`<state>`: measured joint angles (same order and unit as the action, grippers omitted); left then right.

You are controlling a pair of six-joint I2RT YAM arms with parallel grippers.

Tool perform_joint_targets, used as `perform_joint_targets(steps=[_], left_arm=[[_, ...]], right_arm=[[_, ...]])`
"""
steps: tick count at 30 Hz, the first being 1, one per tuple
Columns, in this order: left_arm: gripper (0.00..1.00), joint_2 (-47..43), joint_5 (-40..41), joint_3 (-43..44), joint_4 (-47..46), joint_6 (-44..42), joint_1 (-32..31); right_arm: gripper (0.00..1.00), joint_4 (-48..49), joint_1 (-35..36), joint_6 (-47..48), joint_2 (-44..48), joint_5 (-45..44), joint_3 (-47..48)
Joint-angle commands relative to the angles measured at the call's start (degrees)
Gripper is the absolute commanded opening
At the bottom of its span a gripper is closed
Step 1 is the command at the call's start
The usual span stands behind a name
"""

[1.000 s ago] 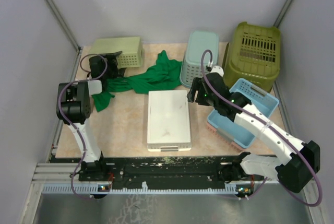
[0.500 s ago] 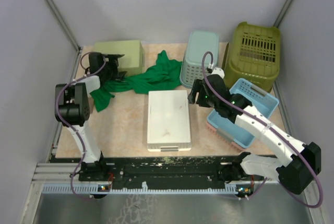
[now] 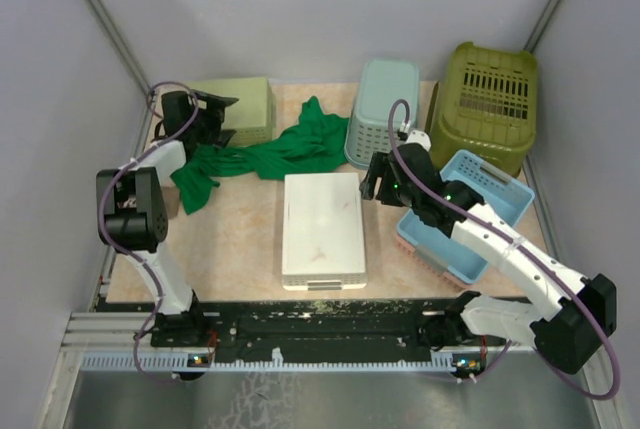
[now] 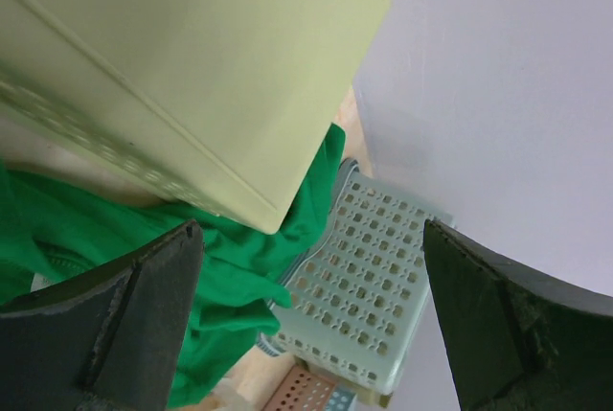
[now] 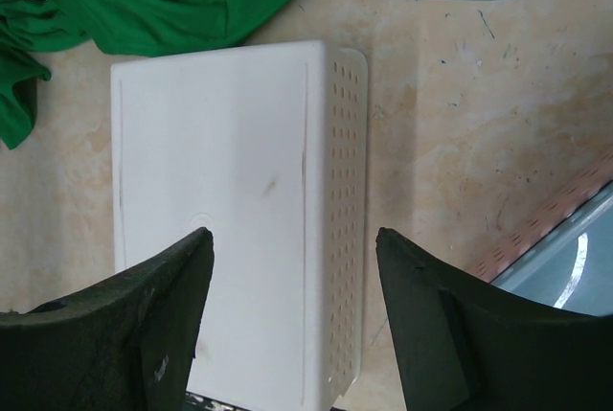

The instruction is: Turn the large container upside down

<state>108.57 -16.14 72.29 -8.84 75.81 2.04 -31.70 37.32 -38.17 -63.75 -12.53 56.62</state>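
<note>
The large container (image 3: 488, 99), a deep olive-green tub, stands in the back right corner with its slotted bottom facing up. Neither wrist view shows it. My left gripper (image 3: 213, 115) is open at the back left, beside the light-green tray (image 3: 245, 99). In the left wrist view my left gripper (image 4: 311, 229) holds nothing and looks past the light-green tray (image 4: 192, 76). My right gripper (image 3: 373, 179) is open in mid-table, well short of the tub. In the right wrist view my right gripper (image 5: 294, 236) hovers empty over the right edge of a white box (image 5: 230, 200).
A green cloth (image 3: 285, 149) lies between the tray and a pale teal mesh basket (image 3: 383, 109) standing left of the tub. A light-blue basket (image 3: 465, 211) lies under my right arm. The white box (image 3: 322, 229) sits at centre front. Walls close in the back and both sides.
My left arm has swung its elbow to the left and carried its open gripper a little farther back along the tray. My right arm has not moved.
</note>
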Motion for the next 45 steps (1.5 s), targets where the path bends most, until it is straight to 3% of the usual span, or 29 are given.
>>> perform_joint_targets(steps=[1,9,14,21,33,37,42,45], left_arm=[[1.0,-7.1,0.3,2.6,4.1,-15.8,-1.3],[1.0,-22.2,8.6,-2.3,14.1,-41.4,-13.0],[1.0,-33.5,7.4,-11.0,17.0,-49.1,-16.6],[1.0,-44.3,8.8,-15.3,23.2,-54.5,-17.1],[1.0,-47.3,11.2,-13.8,25.1,-53.9,-17.1],[1.0,-48.6,13.9,-11.5,26.6,-52.9,-17.1],[1.0,-50.1,19.7,-6.4,31.4,-52.5,-17.0],[1.0,-51.9,23.8,-5.1,33.0,-52.9,-17.0]], right_arm=[[0.69,3.1,-0.5,-0.2,1.9,0.6,0.1],[0.69,4.9,-0.5,-0.2,0.4,2.0,-0.4],[0.69,6.6,-0.5,-0.5,-1.2,4.1,-1.8],[0.69,10.4,-0.5,-1.6,-4.6,6.7,-5.5],[0.69,21.2,1.5,-6.2,-12.9,21.1,-9.9],[0.69,25.6,7.3,-6.6,-18.3,23.9,-5.9],[0.69,36.6,11.8,-9.1,-29.7,35.0,3.0],[0.68,38.1,12.5,-9.4,-37.4,40.3,10.6]])
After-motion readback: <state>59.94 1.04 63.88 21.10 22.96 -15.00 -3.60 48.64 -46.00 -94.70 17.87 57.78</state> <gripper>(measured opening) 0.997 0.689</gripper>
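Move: The white container's middle lies about 10 cm left of the right hand, 9 cm back and 14 cm below. From this hand the blue basket is 21 cm right and 7 cm back, the teal basket 25 cm ahead and 5 cm right. From the left hand, the white container is some 36 cm back, 20 cm right and 10 cm down; the pale green box is 6 cm ahead, 2 cm left and 9 cm below. Drop the right gripper about 10 cm beside the white container's right edge, then sweep left nearly 20 cm, easing back a little and turning counter-clockwise, its part-open fingers meeting and pushing that side. Meanwhile draw the open left gripper back and up, away from the pale green box, first swinging right and partly returning, while rolling its left side up. ##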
